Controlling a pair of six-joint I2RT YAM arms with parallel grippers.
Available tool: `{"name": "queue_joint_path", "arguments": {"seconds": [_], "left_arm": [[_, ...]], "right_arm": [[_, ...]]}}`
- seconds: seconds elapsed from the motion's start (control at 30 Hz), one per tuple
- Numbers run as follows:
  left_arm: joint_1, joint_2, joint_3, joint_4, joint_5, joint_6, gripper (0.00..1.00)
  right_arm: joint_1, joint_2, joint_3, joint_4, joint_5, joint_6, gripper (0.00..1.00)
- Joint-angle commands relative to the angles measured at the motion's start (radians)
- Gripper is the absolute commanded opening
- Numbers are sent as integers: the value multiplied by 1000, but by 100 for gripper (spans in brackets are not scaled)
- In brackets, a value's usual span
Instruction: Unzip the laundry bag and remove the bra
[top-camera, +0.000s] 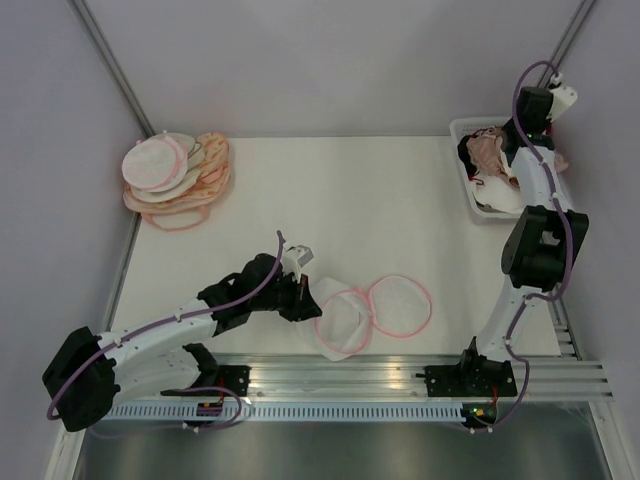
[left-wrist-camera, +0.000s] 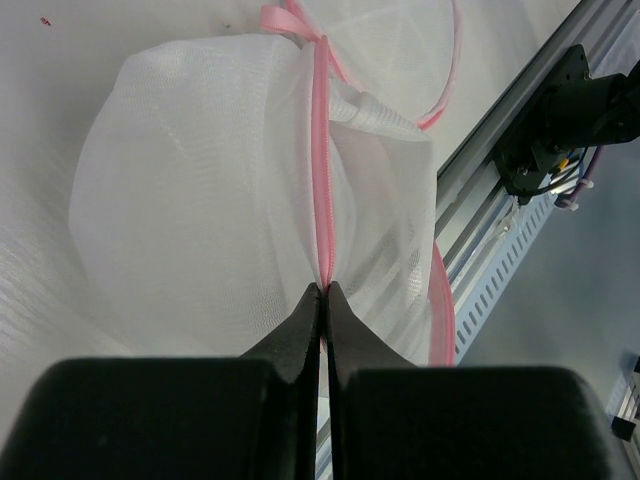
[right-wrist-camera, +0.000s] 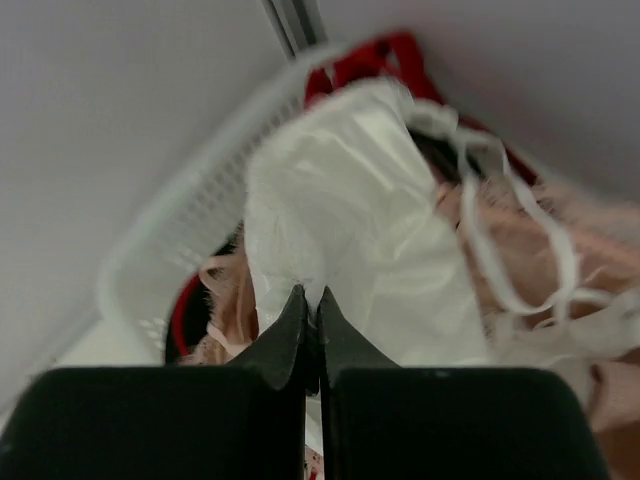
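Observation:
The laundry bag (top-camera: 345, 322) lies open near the table's front, its two white mesh discs with pink rims side by side. My left gripper (top-camera: 303, 298) is shut on its pink zip rim (left-wrist-camera: 322, 180) at the left disc's edge; the mesh (left-wrist-camera: 190, 180) looks empty. My right gripper (top-camera: 487, 168) is above the white basket (top-camera: 460, 128) at the far right. It is shut (right-wrist-camera: 312, 292) on a very pale soft bra (right-wrist-camera: 350, 210) with a rounded cup and thin straps (right-wrist-camera: 500, 230). The bra looks almost white here.
A stack of similar pink- and orange-rimmed pouches (top-camera: 175, 175) sits at the far left. The basket (right-wrist-camera: 190, 210) also holds pink-beige lace (right-wrist-camera: 590, 260), black and red-strapped garments (right-wrist-camera: 370, 55). The metal rail (left-wrist-camera: 500, 200) runs just in front of the bag.

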Motion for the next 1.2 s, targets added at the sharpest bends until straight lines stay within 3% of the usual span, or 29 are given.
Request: {"name": "queue_joint_path", "arguments": {"seconds": [0.0,0.13,0.27,0.33,0.37,0.43,0.5,0.53,0.63,0.7,0.8,1.03,1.17], "left_arm": [[-5,-8,39,8,-20,-25,2],[-4,-19,27,7,-21,-27,2],[-4,-40,18,4,-30,-31,2],[-5,-53,13,2,-38,-36,2],[-5,-53,13,2,-41,-38,2],[-4,-56,12,7,-46,-44,2],[-4,-54,12,13,-53,-50,2],[-5,-56,12,13,-56,-54,2],[-5,-59,7,25,-76,-68,2],[-4,-68,-2,30,-116,-82,2],[-4,-115,-33,45,-206,-138,2],[-4,-287,-137,48,-530,-269,2],[-2,-341,-177,50,-636,-301,2]], "right_arm": [[-4,40,-66,-25,-21,65,0],[-4,96,-82,-48,-9,76,0],[-2,54,-85,-35,-3,67,1],[-1,-12,-95,16,-20,52,7],[-1,-35,-94,37,-27,42,28],[7,-92,-67,47,-58,0,55],[19,-113,-15,-4,-81,-52,67],[36,-118,68,-43,-89,-69,78],[96,-114,215,-224,-69,-112,90],[136,-124,243,-335,-67,-113,92],[241,-239,146,-391,-31,-88,94],[623,-609,-558,-246,89,-13,95],[775,-759,-785,-249,118,75,96]]}}
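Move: The right hand holds the white bra over the basket, whose middle lies about 20 cm below it, 5 cm back and 4 cm to its left; the pink bra heaped there is some 16 cm below, 3 cm back and 2 cm left. The left hand grips the laundry bag's pink rim: the bag's opening is about 5 cm to its right and 2 cm back, the round lid 17 cm right and 1 cm ahead, both lower. Straight down first: the right hand lowers the white bra some 12 cm onto the heap in the basket, spreads its fingers wide as it starts up again and rises clear. It then sweeps left and back towards the bag, turning counter-clockwise and sinking late. The left hand, still pinching the rim, lastly drags the bag left and forward about 5 cm each way, turning roughly 30 degrees counter-clockwise. ##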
